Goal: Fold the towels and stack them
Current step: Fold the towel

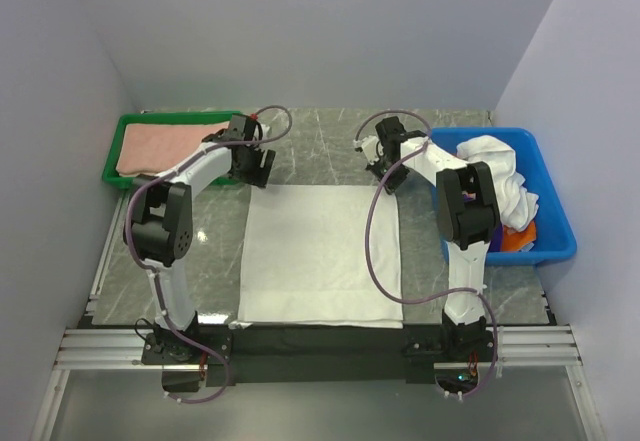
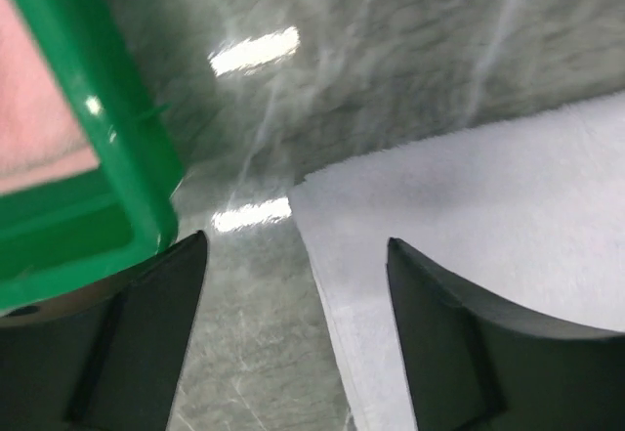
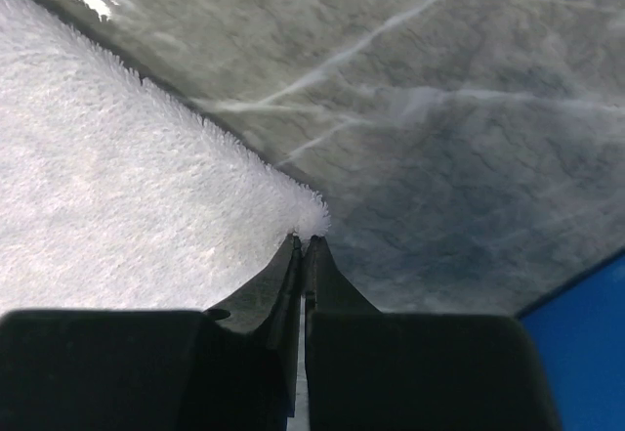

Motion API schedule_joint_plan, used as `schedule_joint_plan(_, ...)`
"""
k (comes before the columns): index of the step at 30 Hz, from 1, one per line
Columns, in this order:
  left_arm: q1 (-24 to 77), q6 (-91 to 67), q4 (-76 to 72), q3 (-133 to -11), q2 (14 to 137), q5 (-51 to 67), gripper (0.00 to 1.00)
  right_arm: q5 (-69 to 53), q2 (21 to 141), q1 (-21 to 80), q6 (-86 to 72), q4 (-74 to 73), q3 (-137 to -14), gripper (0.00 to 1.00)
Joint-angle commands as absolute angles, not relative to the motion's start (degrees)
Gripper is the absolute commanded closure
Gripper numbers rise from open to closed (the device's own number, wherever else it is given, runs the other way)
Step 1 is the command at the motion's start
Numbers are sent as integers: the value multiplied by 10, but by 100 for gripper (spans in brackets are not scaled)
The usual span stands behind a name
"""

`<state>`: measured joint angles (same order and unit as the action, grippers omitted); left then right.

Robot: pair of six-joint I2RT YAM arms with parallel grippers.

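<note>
A white towel (image 1: 320,251) lies spread flat on the marble table between the arms. My left gripper (image 1: 258,169) is open low over its far left corner, one finger on each side of the towel's (image 2: 488,216) left edge, the gripper (image 2: 296,255) holding nothing. My right gripper (image 1: 385,176) is at the far right corner. In the right wrist view this gripper (image 3: 303,240) is shut on the fluffy corner tip of the towel (image 3: 127,187). A salmon-pink towel (image 1: 165,146) lies folded in the green tray (image 1: 112,156).
The green tray's wall (image 2: 98,108) stands just left of my left fingers. A blue bin (image 1: 555,241) at the right holds crumpled white towels (image 1: 495,166) and an orange one (image 1: 515,239). The bin's edge (image 3: 586,323) shows near my right gripper.
</note>
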<state>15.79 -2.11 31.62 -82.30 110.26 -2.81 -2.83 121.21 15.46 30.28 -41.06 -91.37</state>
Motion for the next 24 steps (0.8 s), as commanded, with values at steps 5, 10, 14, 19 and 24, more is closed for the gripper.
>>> schedule_joint_plan(5,165,117,383,-938,1157,51,28,33,1187,149,316,-370,-892,100)
schedule_joint_plan(10,165,134,418,-970,1189,52,36,38,1188,148,312,-363,-889,100)
schedule_joint_plan(14,165,133,436,-985,1217,60,44,39,1187,149,309,-356,-888,100)
schedule_joint_plan(19,165,131,430,-1000,1230,61,50,36,1187,152,309,-352,-886,100)
schedule_joint_plan(24,165,132,425,-1017,1247,61,48,33,1188,154,308,-351,-882,100)
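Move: Just beneath the left hand is the white towel's far-left corner, about 1 cm ahead, 1 cm to the right and 4 cm below. The green tray's middle is roughly 18 cm to this hand's left and 9 cm ahead. The right hand already pinches the towel's far-right corner. From the right hand, the far-left corner is some 34 cm to the left and about level, and the blue bin's middle some 23 cm to the right and 3 cm back. Swinging forward and right over the towel's far-left corner with a slight rise, the left hand then sinks about 4 cm towards it, easing back a little as it drops. The wrist turns some 15 degrees clockwise and the fingers narrow from wide to half open around the corner, without pinching it. The right hand keeps its grip, drawing its corner about 1 cm right and forward. ##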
